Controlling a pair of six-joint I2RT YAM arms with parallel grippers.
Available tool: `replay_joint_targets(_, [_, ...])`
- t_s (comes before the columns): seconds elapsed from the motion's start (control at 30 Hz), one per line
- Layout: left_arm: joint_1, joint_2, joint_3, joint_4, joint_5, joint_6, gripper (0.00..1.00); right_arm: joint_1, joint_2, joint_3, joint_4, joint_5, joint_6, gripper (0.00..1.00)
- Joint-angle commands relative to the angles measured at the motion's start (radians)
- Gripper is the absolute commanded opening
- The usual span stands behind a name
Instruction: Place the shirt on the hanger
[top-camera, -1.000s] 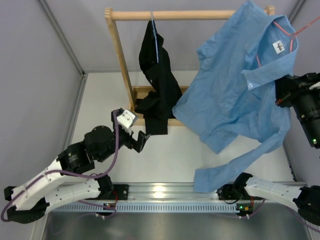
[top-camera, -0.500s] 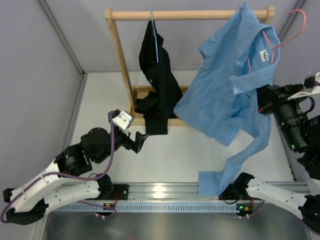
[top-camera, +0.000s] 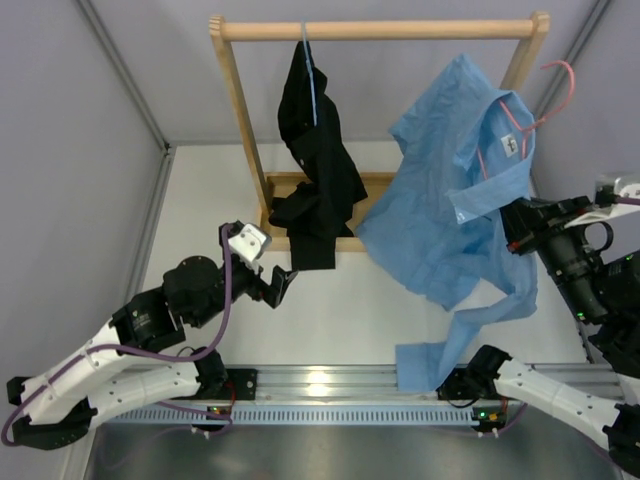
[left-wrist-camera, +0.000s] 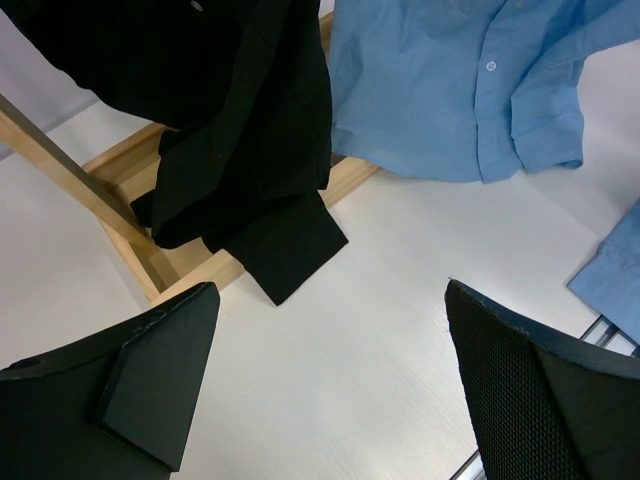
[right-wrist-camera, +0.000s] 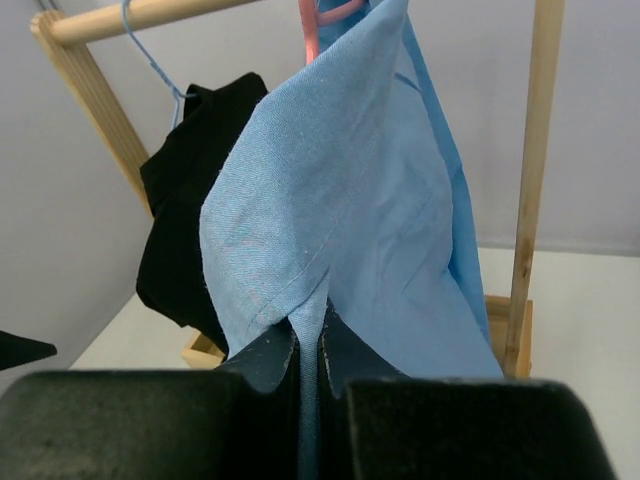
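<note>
The light blue shirt (top-camera: 440, 215) hangs in the air at the right, in front of the rack's right post, with one sleeve end (top-camera: 420, 365) trailing down to the metal base rail. The pink wire hanger (top-camera: 571, 85) runs inside its collar, its hook free in the air to the right of the post. My right gripper (top-camera: 515, 228) is shut on a fold of shirt fabric below the collar (right-wrist-camera: 308, 335); the pink hanger (right-wrist-camera: 318, 20) shows above. My left gripper (top-camera: 272, 280) stands open well above the white table, nothing between its fingers (left-wrist-camera: 330, 370).
A wooden clothes rack (top-camera: 380, 30) stands at the back. A black garment (top-camera: 312, 170) hangs from its rail on a pale blue hanger (top-camera: 312, 75) and drapes onto the rack's base (left-wrist-camera: 130, 175). Grey walls close in on both sides.
My right gripper has moved left and down with the shirt and pink hanger, away from the top rail's right end. The left arm has hardly moved.
</note>
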Motion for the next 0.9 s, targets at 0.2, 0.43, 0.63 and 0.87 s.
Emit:
replay_joint_targets(0.2, [0.002, -0.021, -0.009, 0.046, 0.011, 0.012, 0.98, 0.014, 0.093, -0.045, 0.087, 0.017, 0.007, 0.00])
replay_joint_targets(0.43, [0.002, -0.024, -0.011, 0.046, 0.005, 0.013, 0.98, 0.013, 0.192, -0.013, 0.202, 0.089, -0.044, 0.00])
replay_joint_targets(0.63, [0.023, -0.035, -0.006, 0.046, -0.051, 0.004, 0.98, -0.062, 0.307, 0.049, 0.261, 0.074, -0.008, 0.00])
replay_joint_targets(0.87, [0.147, -0.095, -0.006, 0.064, -0.124, -0.010, 0.98, -0.200, 0.399, 0.087, 0.369, -0.078, 0.088, 0.00])
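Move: The right hand holds the shirt on its pink hanger, bound for the rod's free right part, roughly 20 cm ahead, 7 cm left and 12 cm above the hand. The rack's right post stands about 20 cm straight ahead, and the black garment hangs some 19 cm ahead and 26 cm left. From the left hand, that stretch of rod is about 20 cm ahead, 26 cm right and 30 cm up. Still pinching the shirt, right hand swings 11 cm forward, 6 left towards the rod; left hand drifts left. ##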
